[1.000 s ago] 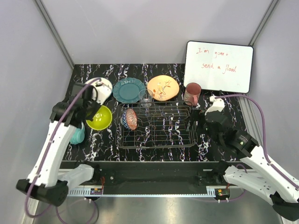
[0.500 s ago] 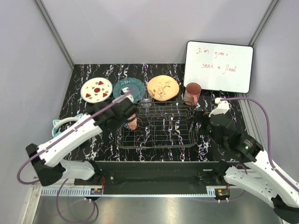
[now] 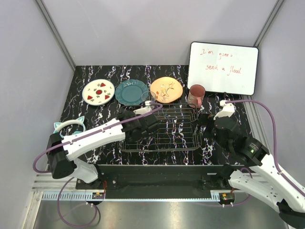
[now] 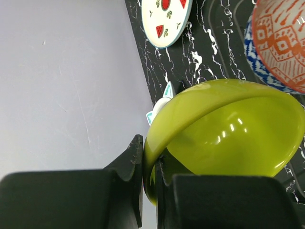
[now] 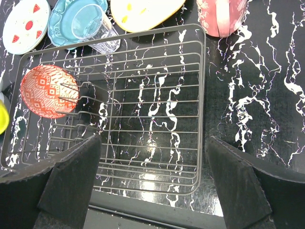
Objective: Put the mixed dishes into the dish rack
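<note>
My left gripper point(image 4: 150, 162) is shut on the rim of the yellow-green bowl point(image 4: 228, 138), which tilts on edge close to the small red-patterned bowl point(image 4: 281, 43). From above, the left gripper point(image 3: 144, 124) hangs over the left part of the dish rack point(image 3: 183, 130) and hides both bowls. My right gripper point(image 5: 152, 162) is open and empty above the rack's point(image 5: 203, 95) near right side. The red-patterned bowl point(image 5: 47, 90) leans in the rack's left end. Behind the rack stand the white red-speckled plate point(image 3: 98, 91), teal plate point(image 3: 131, 91), orange plate point(image 3: 166, 89), clear glass point(image 5: 93, 26) and reddish-brown cup point(image 3: 196, 95).
A white board with red writing point(image 3: 223, 67) leans at the back right. A pair of white and teal cat-eared headphones point(image 3: 69, 127) lies at the table's left edge. Grey walls close in the table on three sides.
My left arm has swung right from the table's left side to over the rack's left part, carrying the yellow-green bowl. The right gripper has shifted slightly and stays open.
</note>
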{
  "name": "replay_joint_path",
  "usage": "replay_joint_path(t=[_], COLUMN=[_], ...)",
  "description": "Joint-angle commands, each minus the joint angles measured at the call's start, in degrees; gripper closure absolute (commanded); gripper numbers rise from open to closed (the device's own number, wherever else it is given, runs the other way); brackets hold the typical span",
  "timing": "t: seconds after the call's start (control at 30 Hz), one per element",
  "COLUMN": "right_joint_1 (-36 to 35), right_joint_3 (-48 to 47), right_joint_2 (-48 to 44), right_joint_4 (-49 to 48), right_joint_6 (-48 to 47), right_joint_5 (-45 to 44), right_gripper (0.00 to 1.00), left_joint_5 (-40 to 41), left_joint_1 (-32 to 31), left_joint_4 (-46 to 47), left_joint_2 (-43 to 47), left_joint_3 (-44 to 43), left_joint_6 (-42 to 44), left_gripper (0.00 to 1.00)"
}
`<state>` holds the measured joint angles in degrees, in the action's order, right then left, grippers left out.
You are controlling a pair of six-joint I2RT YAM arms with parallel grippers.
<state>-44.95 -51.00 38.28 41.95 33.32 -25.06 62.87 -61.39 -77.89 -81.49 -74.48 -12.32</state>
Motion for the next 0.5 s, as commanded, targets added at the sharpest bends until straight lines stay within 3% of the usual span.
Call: replay_joint_path(t=[0.0,0.47], right_joint_1=[-0.14,-0.14], right_joint_3=[-2.26,-2.26], right_joint_2=[-0.40,-4.62], right_joint_4=[0.41,2.52], right_joint_6=[0.17,0.61], right_joint_5=[-2.63,-3.94], right_gripper=[0.00,0.00], left_joint_5=[0.32,-1.96], left_joint_1=[-0.75,-4.53], left_joint_4=[-10.97,-10.97], left_joint_2=[-2.00,-10.87], left_joint_3=[-0.93,4.60], left_joint_6=[-1.31,0.63], left_gripper=[1.00,1.00])
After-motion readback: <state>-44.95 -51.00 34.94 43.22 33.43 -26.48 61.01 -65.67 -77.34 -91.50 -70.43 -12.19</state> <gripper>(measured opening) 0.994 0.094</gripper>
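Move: The left hand, with the green bowl in its fingers, is headed for the near-left end of the dish rack, about 7 cm to its right, roughly level fore-and-aft and some 15 cm below. The patterned bowl stands in the rack about 7 cm ahead and 7 cm to the right; the clear glass is some 23 cm ahead and 14 cm to the right. From the right hand that rack end lies about 30 cm left and 1 cm ahead. Still pinching the green bowl by its rim, the left hand lowers it about 5 cm towards the near-left end of the rack, behind the patterned bowl, while edging some 2.5 cm to the right. It sinks faster as it goes, the hand's left side rolling up about 10 degrees and the fingertips tipping slightly down. ##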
